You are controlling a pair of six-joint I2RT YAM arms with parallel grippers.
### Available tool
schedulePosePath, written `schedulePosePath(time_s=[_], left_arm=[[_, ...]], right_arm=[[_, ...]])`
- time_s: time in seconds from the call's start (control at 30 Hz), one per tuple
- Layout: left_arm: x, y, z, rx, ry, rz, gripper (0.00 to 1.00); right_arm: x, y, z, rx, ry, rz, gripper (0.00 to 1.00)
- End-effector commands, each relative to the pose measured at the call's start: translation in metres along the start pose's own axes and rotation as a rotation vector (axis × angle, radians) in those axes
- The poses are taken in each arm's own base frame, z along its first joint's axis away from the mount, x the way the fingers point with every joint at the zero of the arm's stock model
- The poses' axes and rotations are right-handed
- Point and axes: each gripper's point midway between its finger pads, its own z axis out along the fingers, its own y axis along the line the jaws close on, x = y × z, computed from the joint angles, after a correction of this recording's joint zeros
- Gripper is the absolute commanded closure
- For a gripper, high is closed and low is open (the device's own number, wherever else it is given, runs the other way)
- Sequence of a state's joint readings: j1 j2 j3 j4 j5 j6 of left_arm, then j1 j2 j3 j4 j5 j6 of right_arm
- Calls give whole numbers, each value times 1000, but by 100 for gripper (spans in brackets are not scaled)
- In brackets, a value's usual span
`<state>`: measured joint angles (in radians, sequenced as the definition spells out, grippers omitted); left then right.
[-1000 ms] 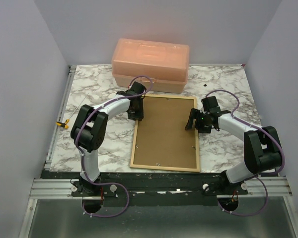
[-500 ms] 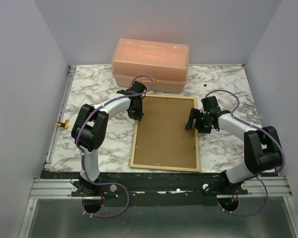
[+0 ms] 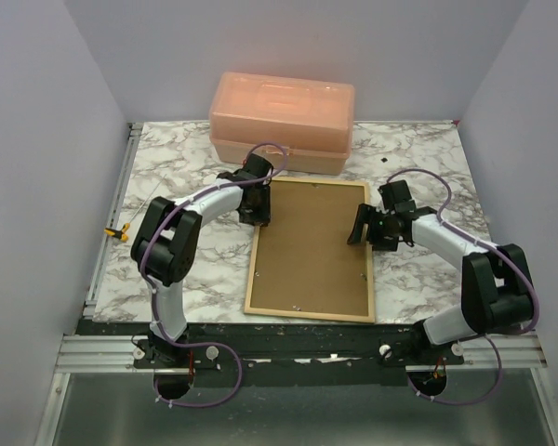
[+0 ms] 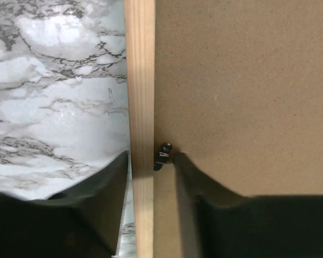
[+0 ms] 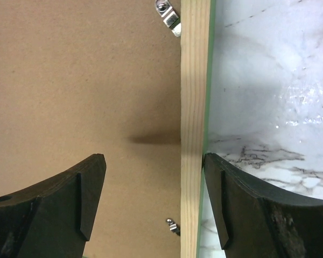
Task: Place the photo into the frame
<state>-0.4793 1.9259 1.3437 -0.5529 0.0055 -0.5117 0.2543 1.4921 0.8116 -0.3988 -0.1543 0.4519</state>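
The frame (image 3: 307, 315) lies face down on the marble table, pale wood back up, with a thin green edge (image 5: 210, 80) showing. A brown backing board (image 3: 312, 246) fills it. The photo is hidden. My left gripper (image 3: 257, 214) is at the frame's far left rail (image 4: 141, 80), partly open and astride it. One finger is on the marble side, the other on the board beside a small black clip (image 4: 163, 156). My right gripper (image 3: 361, 232) stands wide open over the right rail (image 5: 195, 80), its outer finger (image 5: 226, 199) against the rail's outside.
A peach plastic box (image 3: 283, 121) stands at the back, just beyond the frame's far end. A small yellow and black item (image 3: 119, 232) lies at the table's left edge. Silver clips (image 5: 169, 16) sit along the right rail's inner side.
My left gripper narrowed and then widened again at the left rail. The right arm's elbow has shifted slightly right and nearer. The frame has not moved.
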Motion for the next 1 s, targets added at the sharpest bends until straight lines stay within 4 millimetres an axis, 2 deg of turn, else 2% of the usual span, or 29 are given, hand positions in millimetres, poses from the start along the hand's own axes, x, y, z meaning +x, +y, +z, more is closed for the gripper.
schedulePosePath(time_s=[0.0, 0.17, 0.3, 0.47, 0.57, 0.8, 0.97], left_arm=[[12, -12, -8, 56, 17, 4, 48], [5, -15, -22, 112, -7, -20, 42], [0, -20, -34, 228, -27, -77, 41], [-9, -17, -49, 353, -61, -162, 41], [-12, -5, -53, 380, -79, -220, 41], [-11, 21, -58, 295, -112, -228, 41], [-10, 32, -56, 231, -118, -212, 41]], right_arm=[[-10, 17, -24, -53, -30, -18, 19], [-23, 35, -33, -99, -47, -29, 19], [-30, 60, -27, -141, -41, -55, 19], [-30, 107, -6, -178, -16, -127, 22], [-28, 140, 10, -206, 1, -168, 26], [-27, 210, 48, -282, 36, -233, 45], [-21, 236, 72, -288, 72, -260, 64]])
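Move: My left hand is already at the far clip on the frame's left strip: about 1 cm ahead, 1 cm right and 1 cm below it. The near clip on that strip is some 14 cm back and 1 cm right of my left hand. From my right hand the same far clip lies roughly 27 cm left, 8 cm ahead and 2 cm lower; the far clip on the right strip stands about 8 cm ahead and 1 cm right. I open my left fingers wider off the clip and back the hand about 2 cm, then lift it up and left past the strip, its fingertips tilting some 20 degrees to the right. Meanwhile my right hand rises off the right strip, sweeps about 21 cm left and a little forward across the backing board, sinking again towards that same clip, turning counter-clockwise and half closing its fingers. ##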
